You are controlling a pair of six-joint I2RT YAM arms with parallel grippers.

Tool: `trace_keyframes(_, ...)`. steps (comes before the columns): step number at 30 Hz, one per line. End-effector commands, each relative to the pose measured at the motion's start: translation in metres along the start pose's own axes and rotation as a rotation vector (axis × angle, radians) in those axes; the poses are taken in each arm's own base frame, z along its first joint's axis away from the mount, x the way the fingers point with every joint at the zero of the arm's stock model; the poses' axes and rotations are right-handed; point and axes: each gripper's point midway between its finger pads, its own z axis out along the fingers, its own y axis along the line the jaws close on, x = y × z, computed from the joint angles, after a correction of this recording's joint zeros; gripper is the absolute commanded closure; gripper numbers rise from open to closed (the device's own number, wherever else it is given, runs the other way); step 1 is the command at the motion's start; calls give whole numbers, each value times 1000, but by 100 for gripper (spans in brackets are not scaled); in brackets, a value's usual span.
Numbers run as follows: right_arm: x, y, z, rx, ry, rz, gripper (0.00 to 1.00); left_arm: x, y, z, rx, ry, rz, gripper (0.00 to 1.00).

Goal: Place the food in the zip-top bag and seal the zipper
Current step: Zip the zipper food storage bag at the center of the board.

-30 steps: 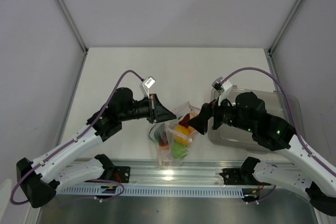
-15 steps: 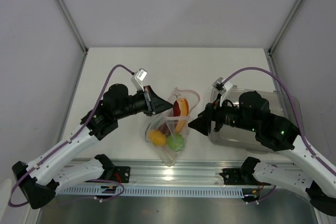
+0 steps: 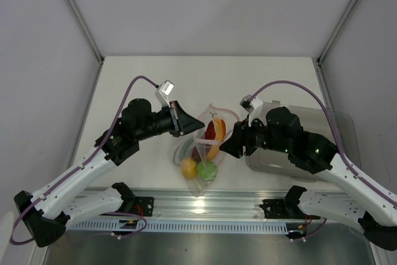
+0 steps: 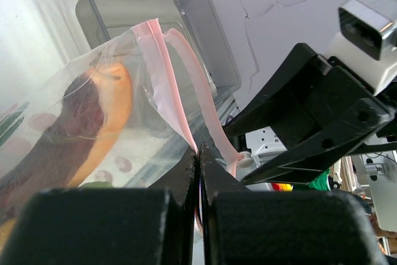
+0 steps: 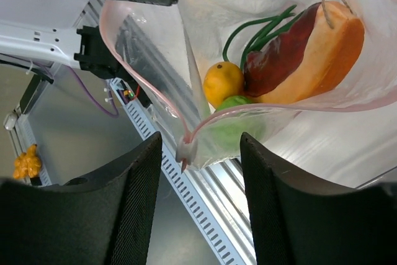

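Observation:
The zip-top bag (image 3: 200, 153) hangs open-mouthed between the two arms. My left gripper (image 3: 186, 125) is shut on its pink zipper (image 4: 167, 91) strip at one end of the mouth (image 4: 198, 153). The food lies inside: a reddish-brown slice with an orange edge (image 5: 298, 54), a yellow-orange fruit (image 5: 223, 82), a green fruit (image 5: 232, 130) and a dark-green bit (image 5: 260, 32). My right gripper (image 5: 200, 144) is open, one finger on each side of the white slider (image 5: 186, 152) at the zipper's other end, with a gap on both sides.
A rigid clear tray (image 3: 344, 130) stands on the table to the right, partly under the right arm. The aluminium rail (image 3: 205, 206) runs along the near edge, just below the hanging bag.
The bag has swung and the food has shifted inside it. My right gripper has moved left to the bag's corner and its jaws have narrowed. The left gripper stays shut on the zipper.

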Motion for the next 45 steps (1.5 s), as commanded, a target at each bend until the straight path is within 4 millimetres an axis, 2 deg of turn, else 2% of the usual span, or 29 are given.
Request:
trace_keyframes(1,-7,2,3,-9,-38,-16,46,-19,-28,-5,83,-50,8,99)
trace_keyframes(10,-7,0,11,-6,-41,-15,64,-14,-26,-6,89,-38,3,99)
trace_keyframes(20,-6,3,18,-12,-20,-17,100,-14,-22,-12,70,-55,14,100)
trace_keyframes(24,-15,8,12,-12,-26,-51,100,-16,-16,-15,33,-71,31,98)
trace_keyframes(25,-15,8,11,-12,-15,-69,100,-18,-13,-18,11,-84,39,92)
trace_keyframes(26,-24,14,6,-25,-32,-80,100,-18,-10,-20,-4,-90,44,88)
trace_keyframes(29,-30,21,1,-41,-18,-114,100,-21,-1,-29,-60,-119,77,77)
trace_keyframes(30,-39,27,-5,-55,-35,-131,100,-24,0,-32,-74,-133,101,75)
trace_keyframes(33,-45,36,-12,-79,-18,-171,100,-31,7,-45,-135,-169,149,63)
trace_keyframes(37,-44,38,-23,-86,11,-236,100,-44,6,-63,-185,-218,230,47)
trace_keyframes(38,-40,33,-25,-67,32,-257,100,-47,2,-69,-180,-233,251,41)
trace_keyframes(41,-37,27,-33,-37,56,-288,100,-56,-8,-79,-165,-264,323,34)
trace_keyframes(44,-35,28,-38,-44,70,-302,100,-56,-36,-85,-30,-270,441,30)
trace_keyframes(45,-34,29,-39,-51,70,-309,100,-48,-51,-88,60,-242,507,30)
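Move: The zipper's near corner, with a small white slider, sits almost between the right gripper's open fingers, about 1 cm forward, 1 cm left and 1 cm low. From that gripper the long orange slice lies some 4 cm forward, 3 cm left and 8 cm down; the green fruit about 4 cm left, level fore-and-aft, 14 cm down. The left gripper still pinches the bag's left lip at its fingertips; the zipper corner is about 5 cm right, 4 cm back and 2 cm below it. Ease the right gripper 1 to 2 cm left and down onto the slider corner and close until it pinches it. Only then open the left fingers, let the lip go and draw that hand about 7 cm left and 5 cm up, tilting some 20 degrees, while the right lifts the corner 5 to 6 cm and drifts about 2 cm right, away from the left hand. ##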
